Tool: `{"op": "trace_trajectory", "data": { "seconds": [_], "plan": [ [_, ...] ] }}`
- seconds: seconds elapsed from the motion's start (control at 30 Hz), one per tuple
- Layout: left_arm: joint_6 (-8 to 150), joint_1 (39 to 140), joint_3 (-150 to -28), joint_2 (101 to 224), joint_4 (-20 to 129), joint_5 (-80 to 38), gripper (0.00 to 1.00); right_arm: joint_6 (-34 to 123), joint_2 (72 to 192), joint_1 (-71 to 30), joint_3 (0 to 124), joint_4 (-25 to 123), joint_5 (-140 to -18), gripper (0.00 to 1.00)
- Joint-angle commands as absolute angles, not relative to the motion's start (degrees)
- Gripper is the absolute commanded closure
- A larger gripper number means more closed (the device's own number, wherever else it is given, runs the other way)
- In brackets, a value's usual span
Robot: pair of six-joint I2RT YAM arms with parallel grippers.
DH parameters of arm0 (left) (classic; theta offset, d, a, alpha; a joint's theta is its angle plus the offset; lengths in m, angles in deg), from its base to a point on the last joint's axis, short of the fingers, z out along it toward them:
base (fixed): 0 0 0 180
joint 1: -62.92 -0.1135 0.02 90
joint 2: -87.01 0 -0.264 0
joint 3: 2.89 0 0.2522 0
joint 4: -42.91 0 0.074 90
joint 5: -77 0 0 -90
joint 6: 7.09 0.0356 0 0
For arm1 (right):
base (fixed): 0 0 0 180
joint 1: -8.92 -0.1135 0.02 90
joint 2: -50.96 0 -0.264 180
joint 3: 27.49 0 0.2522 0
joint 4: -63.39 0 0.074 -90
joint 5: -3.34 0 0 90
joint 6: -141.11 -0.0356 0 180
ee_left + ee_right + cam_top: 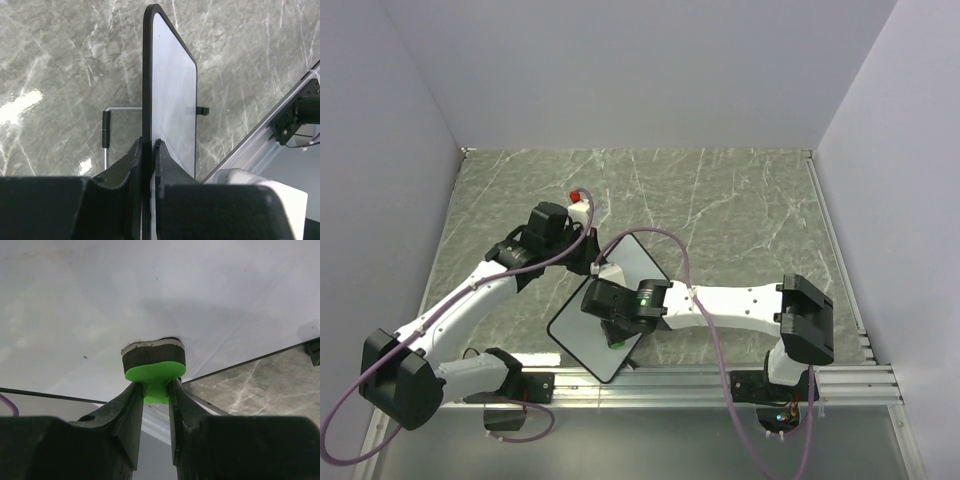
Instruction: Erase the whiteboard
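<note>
The whiteboard [582, 335] lies slanted near the table's front edge, its white face [150, 300] bare apart from a few tiny specks. My left gripper [592, 262] is shut on the board's far rim; in the left wrist view the board [172, 100] shows edge-on between the jaws of that gripper [149, 145]. My right gripper [156, 385] is shut on the stem of the green eraser [155, 372]. The eraser's dark felt pad presses flat on the board near its front corner. From above, the eraser [617, 342] peeks out under the right gripper [617, 335].
A white marker with a red cap [580, 200] lies just beyond the left wrist. A wire stand [107, 130] sticks out behind the board. An aluminium rail [720, 380] runs along the near edge. Walls close in the marble table [740, 210] on three sides.
</note>
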State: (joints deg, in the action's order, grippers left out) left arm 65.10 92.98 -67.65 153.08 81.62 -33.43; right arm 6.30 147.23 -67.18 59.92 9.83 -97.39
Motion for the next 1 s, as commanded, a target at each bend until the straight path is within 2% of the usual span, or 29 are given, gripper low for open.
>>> {"op": "trace_trajectory", "data": {
  "seconds": [0.0, 0.53, 0.8, 0.97],
  "plan": [
    [65.85, 94.3, -67.54, 154.43, 80.22, -30.49, 1.0, 16.13, 141.76, -71.24, 61.86, 31.87, -98.62, 1.0],
    [64.62, 91.66, -68.06, 154.78, 80.4, -32.34, 1.0, 10.95, 136.04, -70.01, 46.57, 35.56, -101.34, 1.0],
    [64.62, 91.22, -67.89, 154.87, 80.31, -32.51, 1.0, 14.9, 142.18, -70.18, 53.41, 34.95, -97.39, 1.0],
    [64.62, 91.04, -67.89, 154.43, 80.66, -32.25, 1.0, 15.17, 142.55, -70.27, 52.81, 35.74, -97.39, 1.0]
  ]
}}
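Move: The right hand holds the green eraser against the tilted whiteboard. Its next patch lies about 5 cm to the hand's left, level fore and aft, and 3 cm higher up the slope; the board's middle is some 7 cm ahead, 2 cm left and 2 cm up. From the left hand, gripping the board's upper edge, that patch lies roughly 16 cm back, 2 cm left and 5 cm lower. Right hand takes the gripped eraser left and upslope about 5 cm, rolling 20 degrees; left hand keeps the board. ##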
